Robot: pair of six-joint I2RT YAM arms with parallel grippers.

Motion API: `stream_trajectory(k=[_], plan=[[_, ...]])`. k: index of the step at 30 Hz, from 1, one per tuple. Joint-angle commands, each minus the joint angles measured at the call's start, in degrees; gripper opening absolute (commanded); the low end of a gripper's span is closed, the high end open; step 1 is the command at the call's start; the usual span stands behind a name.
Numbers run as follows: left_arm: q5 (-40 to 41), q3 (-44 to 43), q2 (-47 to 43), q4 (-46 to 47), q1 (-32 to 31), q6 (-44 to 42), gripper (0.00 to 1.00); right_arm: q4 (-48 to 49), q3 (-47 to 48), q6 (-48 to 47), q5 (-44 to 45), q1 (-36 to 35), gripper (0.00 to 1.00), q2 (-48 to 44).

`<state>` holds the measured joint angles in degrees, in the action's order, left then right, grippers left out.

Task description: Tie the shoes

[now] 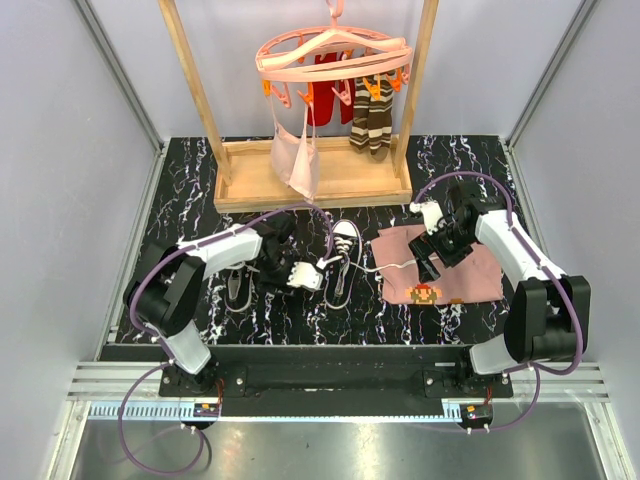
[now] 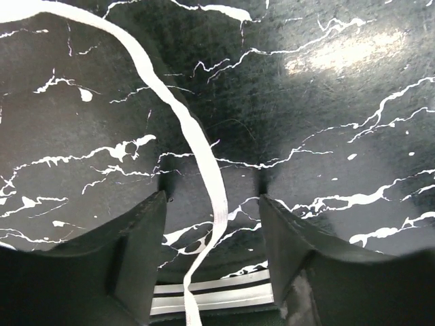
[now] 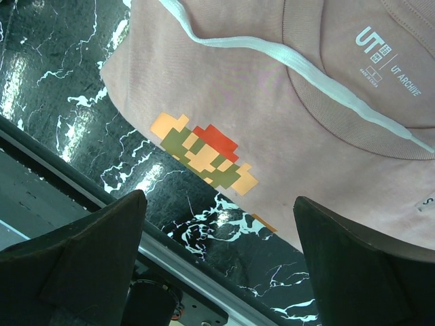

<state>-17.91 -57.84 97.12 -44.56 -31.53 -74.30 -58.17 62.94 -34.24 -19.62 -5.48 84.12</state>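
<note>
One black shoe (image 1: pixel 343 240) with a white toe cap stands mid-table. A second shoe (image 1: pixel 238 288) lies to its left, partly under my left arm. My left gripper (image 1: pixel 312 272) sits low beside the middle shoe. In the left wrist view its jaws (image 2: pixel 212 197) stand partly apart, and a flat white lace (image 2: pixel 197 142) runs loose between them with a gap on each side. Another lace (image 3: pixel 306 68) trails across the pink cloth (image 3: pixel 272 122). My right gripper (image 1: pixel 430 262) hovers over that cloth, wide open (image 3: pixel 219 197) and holding nothing.
The pink cloth (image 1: pixel 440 268) with a pixel figure (image 3: pixel 204 156) lies at the right. A wooden rack (image 1: pixel 315 185) stands at the back, with a pink hanger (image 1: pixel 335 55), striped socks (image 1: pixel 372 115) and a pink garment (image 1: pixel 295 160). A metal rail (image 3: pixel 170 261) borders the near edge.
</note>
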Motion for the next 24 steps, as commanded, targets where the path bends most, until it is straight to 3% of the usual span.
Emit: stream_trajectory(k=[1,3,4,9,17,24], plan=[[-0.81,1.51,2.81,1.31,-0.99,-1.11,0.48,0.60,2.63,-1.00,-0.77,0.11,1.00,0.87],[-1.25,1.51,2.99,1.40,-1.25,-0.93,0.37,0.69,2.54,-1.36,-0.86,0.20,1.00,0.96],[-1.25,1.59,2.90,1.31,-1.60,-0.93,0.25,0.78,2.54,-1.27,-1.04,0.11,1.00,1.05],[-1.95,1.42,0.45,0.44,-2.40,-0.93,0.01,0.87,2.72,-1.80,-1.39,0.11,1.00,1.31],[-8.09,-3.76,-10.26,-3.69,-2.49,5.83,0.00,1.22,4.38,-2.41,-1.91,1.96,1.00,1.84],[-15.57,-6.23,-18.89,-0.28,-2.49,20.77,0.00,3.24,6.14,-5.66,1.77,3.28,0.97,5.97]])
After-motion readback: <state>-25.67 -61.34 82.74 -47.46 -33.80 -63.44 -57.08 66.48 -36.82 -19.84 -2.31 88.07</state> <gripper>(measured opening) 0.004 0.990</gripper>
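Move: The left hand is down at the marble, half-open fingers straddling the white lace, which lies practically at the hand point. From that hand, the right shoe stands about 15 cm to the right and 5 cm ahead, the left shoe about 10 cm to the left and 4 cm ahead. The right hand hovers open above the pink shirt, with the other lace end roughly 6 cm ahead, 6 cm to its right and 9 cm below. The left hand shuts its half-open fingers on the lace while easing about 1 cm to the right, slides back a little, then rises some 9 cm with the strand pinched, drifting right towards the right shoe as its fingertips tilt about 15 degrees that way. The right hand stays wide open over the shirt and only late creeps some 2.5 cm forward and slightly right, towards the lace end lying there. ##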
